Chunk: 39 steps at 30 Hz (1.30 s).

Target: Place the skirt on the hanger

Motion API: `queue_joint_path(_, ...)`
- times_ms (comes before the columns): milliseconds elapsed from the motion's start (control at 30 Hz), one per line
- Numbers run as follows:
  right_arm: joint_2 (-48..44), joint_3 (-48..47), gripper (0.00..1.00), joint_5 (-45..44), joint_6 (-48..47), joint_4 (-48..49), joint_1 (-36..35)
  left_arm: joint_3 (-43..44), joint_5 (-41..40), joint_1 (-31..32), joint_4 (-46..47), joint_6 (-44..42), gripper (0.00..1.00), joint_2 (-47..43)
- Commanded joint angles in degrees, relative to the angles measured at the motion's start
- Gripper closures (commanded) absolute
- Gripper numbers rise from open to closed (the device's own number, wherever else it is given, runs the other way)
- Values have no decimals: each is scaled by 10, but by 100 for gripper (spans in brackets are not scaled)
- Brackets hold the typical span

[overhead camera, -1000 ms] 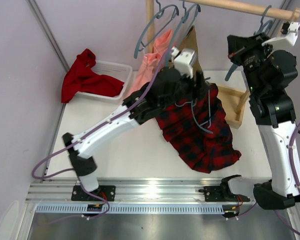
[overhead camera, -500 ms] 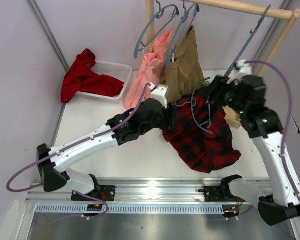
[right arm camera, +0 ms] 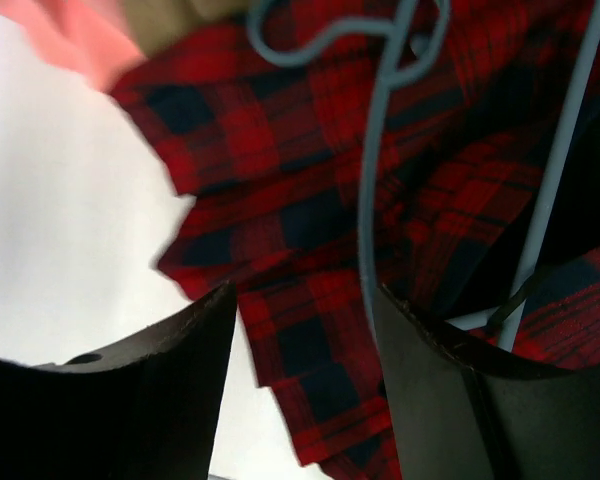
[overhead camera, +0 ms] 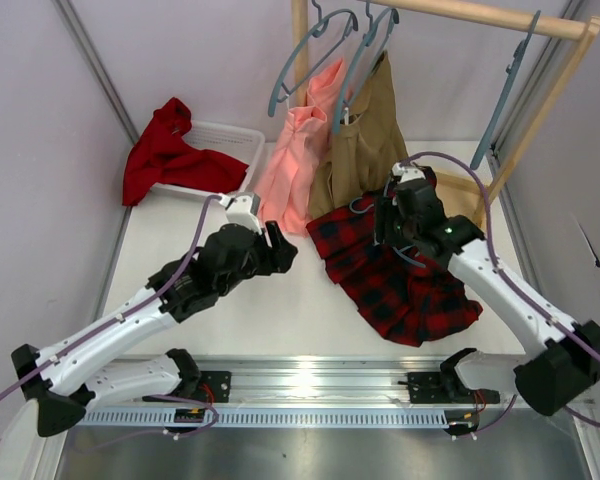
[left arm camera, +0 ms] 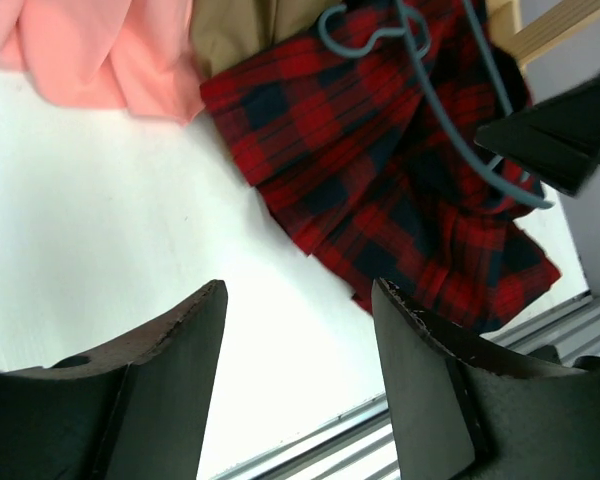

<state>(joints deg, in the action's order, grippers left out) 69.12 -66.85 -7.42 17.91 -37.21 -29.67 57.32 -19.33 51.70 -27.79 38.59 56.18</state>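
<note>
The red-and-black tartan skirt (overhead camera: pixel 405 285) lies crumpled on the white table right of centre. A blue-grey hanger (overhead camera: pixel 361 207) lies on top of it, hook end toward the hanging clothes. My right gripper (overhead camera: pixel 388 228) hovers over the skirt's upper part, open, nothing between its fingers. In the right wrist view the skirt (right arm camera: pixel 280 200) fills the frame, and the hanger's arm (right arm camera: pixel 372 150) runs down beside the right finger of the open gripper (right arm camera: pixel 302 295). My left gripper (overhead camera: pixel 280 248) is open over bare table, left of the skirt (left arm camera: pixel 380 170) and hanger (left arm camera: pixel 450 120); its jaws (left arm camera: pixel 298 290) hold nothing.
A pink garment (overhead camera: pixel 290 160) and a tan garment (overhead camera: pixel 365 130) hang on hangers from the wooden rail (overhead camera: pixel 480 12). Another bare hanger (overhead camera: pixel 510 80) hangs at the rail's right. A white basket (overhead camera: pixel 220 140) with red cloth (overhead camera: pixel 170 150) sits back left. The rack's wooden base (overhead camera: pixel 470 200) lies behind the skirt.
My right gripper opened, left a hanger on the rail and dropped down over the skirt. The left arm drew back leftward off the skirt to bare table.
</note>
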Motion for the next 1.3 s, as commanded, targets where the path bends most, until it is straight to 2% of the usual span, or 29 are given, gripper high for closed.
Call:
queue_joint_path(0,41,19,38,-86,-33,50,-6,-20,-4,-5,-3,18,34,-12)
queue_joint_path(167,78,27,43,-124,-71,71,-10,-31,-6,-12,-6,20,34,-21)
queue_joint_path(333,106,36,50,-111,-96,104,-5,-35,0,-19,1,21,33,-20)
queue_joint_path(433,123,36,56,-101,-95,113,0,-37,-2,-21,-2,21,33,-20)
queue_joint_path(767,138,36,64,-86,-71,98,14,-41,-6,-30,-15,19,33,-30)
queue_joint_path(867,138,38,76,-67,-64,98,25,-41,-4,-31,-16,19,33,-28)
queue_joint_path(900,136,38,85,-58,-58,100,30,-38,-4,-32,-16,19,33,-29)
queue_joint_path(1000,117,38,100,-12,-44,106,46,-37,-6,-32,-20,19,33,-30)
queue_joint_path(1133,56,22,100,22,-11,109,47,-33,-13,-33,-29,19,33,-34)
queue_joint_path(1267,-29,24,100,32,40,155,48,-31,-14,-35,-30,18,33,-35)
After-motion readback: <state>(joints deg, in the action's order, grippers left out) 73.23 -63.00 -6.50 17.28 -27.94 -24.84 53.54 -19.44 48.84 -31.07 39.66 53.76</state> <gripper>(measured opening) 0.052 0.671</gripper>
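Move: Ahead of the right hand, which is open and empty, is the part of the loose hanger it is after, the bar just below the hook: about 4 cm forward, 2 cm to the right and 8 cm below. Under it spreads the plaid skirt, its middle some 7 cm back, 6 cm right and 12 cm below the hand; the hanging khaki trousers are roughly 14 cm ahead and 3 cm left. From the left hand that hanger bar lies some 22 cm right, 10 cm ahead and 12 cm lower. Sinking about 8 cm and reaching 4–5 cm forward over the skirt, the right hand rolls its left side down some 15 degrees, closes its fingers and pinches the hanger bar just below the hook, then rises about 4 cm with it as the roll mostly comes back out. The left hand, empty and open, sinks and eases left a little, away from the hanger. ##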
